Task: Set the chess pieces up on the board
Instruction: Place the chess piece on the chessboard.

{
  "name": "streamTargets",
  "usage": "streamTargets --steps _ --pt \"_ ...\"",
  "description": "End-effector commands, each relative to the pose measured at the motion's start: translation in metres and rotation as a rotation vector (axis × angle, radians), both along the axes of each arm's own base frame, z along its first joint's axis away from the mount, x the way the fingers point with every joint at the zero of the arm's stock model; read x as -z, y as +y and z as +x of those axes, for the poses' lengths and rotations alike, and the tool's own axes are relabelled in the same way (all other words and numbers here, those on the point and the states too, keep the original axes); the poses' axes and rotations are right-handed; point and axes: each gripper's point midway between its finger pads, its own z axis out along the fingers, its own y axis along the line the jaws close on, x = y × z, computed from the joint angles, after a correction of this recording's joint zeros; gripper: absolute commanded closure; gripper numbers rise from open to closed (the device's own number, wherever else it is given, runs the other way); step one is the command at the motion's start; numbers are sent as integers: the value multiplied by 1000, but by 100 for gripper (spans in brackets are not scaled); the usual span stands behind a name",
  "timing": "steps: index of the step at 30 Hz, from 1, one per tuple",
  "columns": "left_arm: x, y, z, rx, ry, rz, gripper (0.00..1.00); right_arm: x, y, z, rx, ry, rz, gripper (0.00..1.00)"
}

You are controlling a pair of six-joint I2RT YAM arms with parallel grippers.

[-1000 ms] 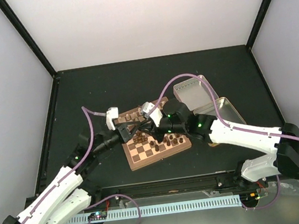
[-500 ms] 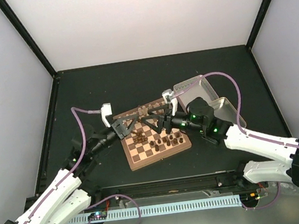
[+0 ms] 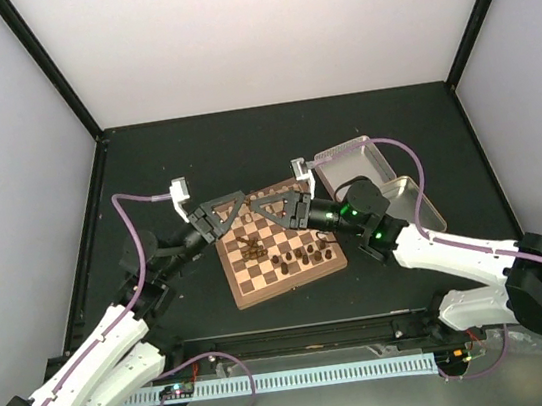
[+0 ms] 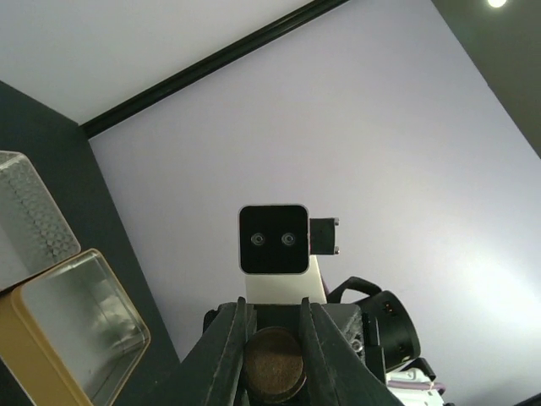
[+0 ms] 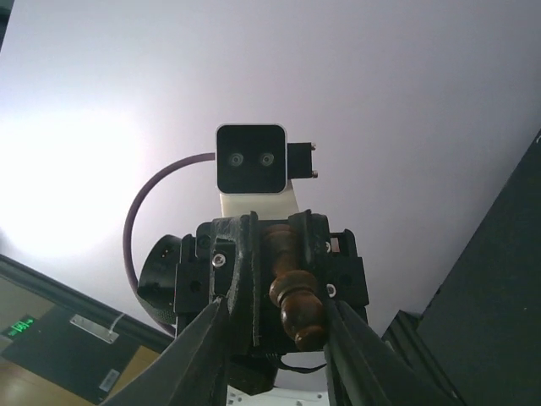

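The board (image 3: 291,287) lies mid-table with several dark chess pieces (image 3: 299,256) standing on its near half. Above its far edge my two grippers meet tip to tip. My left gripper (image 3: 234,208) (image 4: 272,342) is shut on a dark brown chess piece (image 4: 272,365), whose round base faces the left wrist camera. In the right wrist view that piece (image 5: 297,304) points its head toward me. My right gripper (image 3: 266,206) (image 5: 275,342) stands round the head with its fingers apart and a gap on the left side.
Two square metal tin halves sit right of the board, one (image 3: 352,169) further back and one (image 3: 414,200) nearer, just behind my right arm. Black frame rails (image 3: 83,229) border the table on both sides.
Both grippers have lifted a little above the board and now face each other. The right gripper opened wide, then narrowed round the head of the piece that the left one holds.
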Motion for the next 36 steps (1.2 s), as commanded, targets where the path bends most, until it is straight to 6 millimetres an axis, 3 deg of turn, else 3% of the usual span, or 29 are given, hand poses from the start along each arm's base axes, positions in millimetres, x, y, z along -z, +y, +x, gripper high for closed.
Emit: streamTargets --steps 1,5,12,19,22,27,31,36 --pt "-23 6 0 -18 -32 -66 94 -29 -3 -4 -24 -9 93 73" --pt "-20 6 -1 -10 -24 -71 94 -29 -1 2 0 1 84 78" --pt "-14 6 -2 -1 -8 -92 93 -29 5 8 4 12 71 76" --pt "-5 6 -3 5 10 -85 92 -24 7 11 20 8 44 86" --pt "4 7 -3 -2 26 -65 86 -15 7 16 50 1 -7 91" --pt "41 17 5 -99 91 65 57 21 7 23 93 -22 -187 97" --pt "81 40 11 -238 130 259 29 74 -2 27 124 -31 -446 99" --pt "125 78 10 -393 152 560 17 128 -24 26 122 -61 -785 99"
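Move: The left hand already holds a dark chess piece by its base, the piece's middle about 2 cm to its right and 1 cm ahead. The head sticks out towards the facing right hand, which has the piece's middle some 2 cm to its left, level in height. About 25 cm below lie the pile of dark pieces, 1 cm left of the left hand and level fore-and-aft, and the row of set pieces, 8 cm right of and 3 cm back from the right hand. With both hands held almost still in mid-air, the right fingers close on the head end of the piece while the left ones keep the base, and only then do the left fingers open wide and that hand backs off, sinking about 8 cm and going 4 cm to its left. The right hand keeps its grip and sinks about 8 cm towards the board as well, easing 2 to 3 cm forward while it turns its fingertips downward by some 25 degrees. ##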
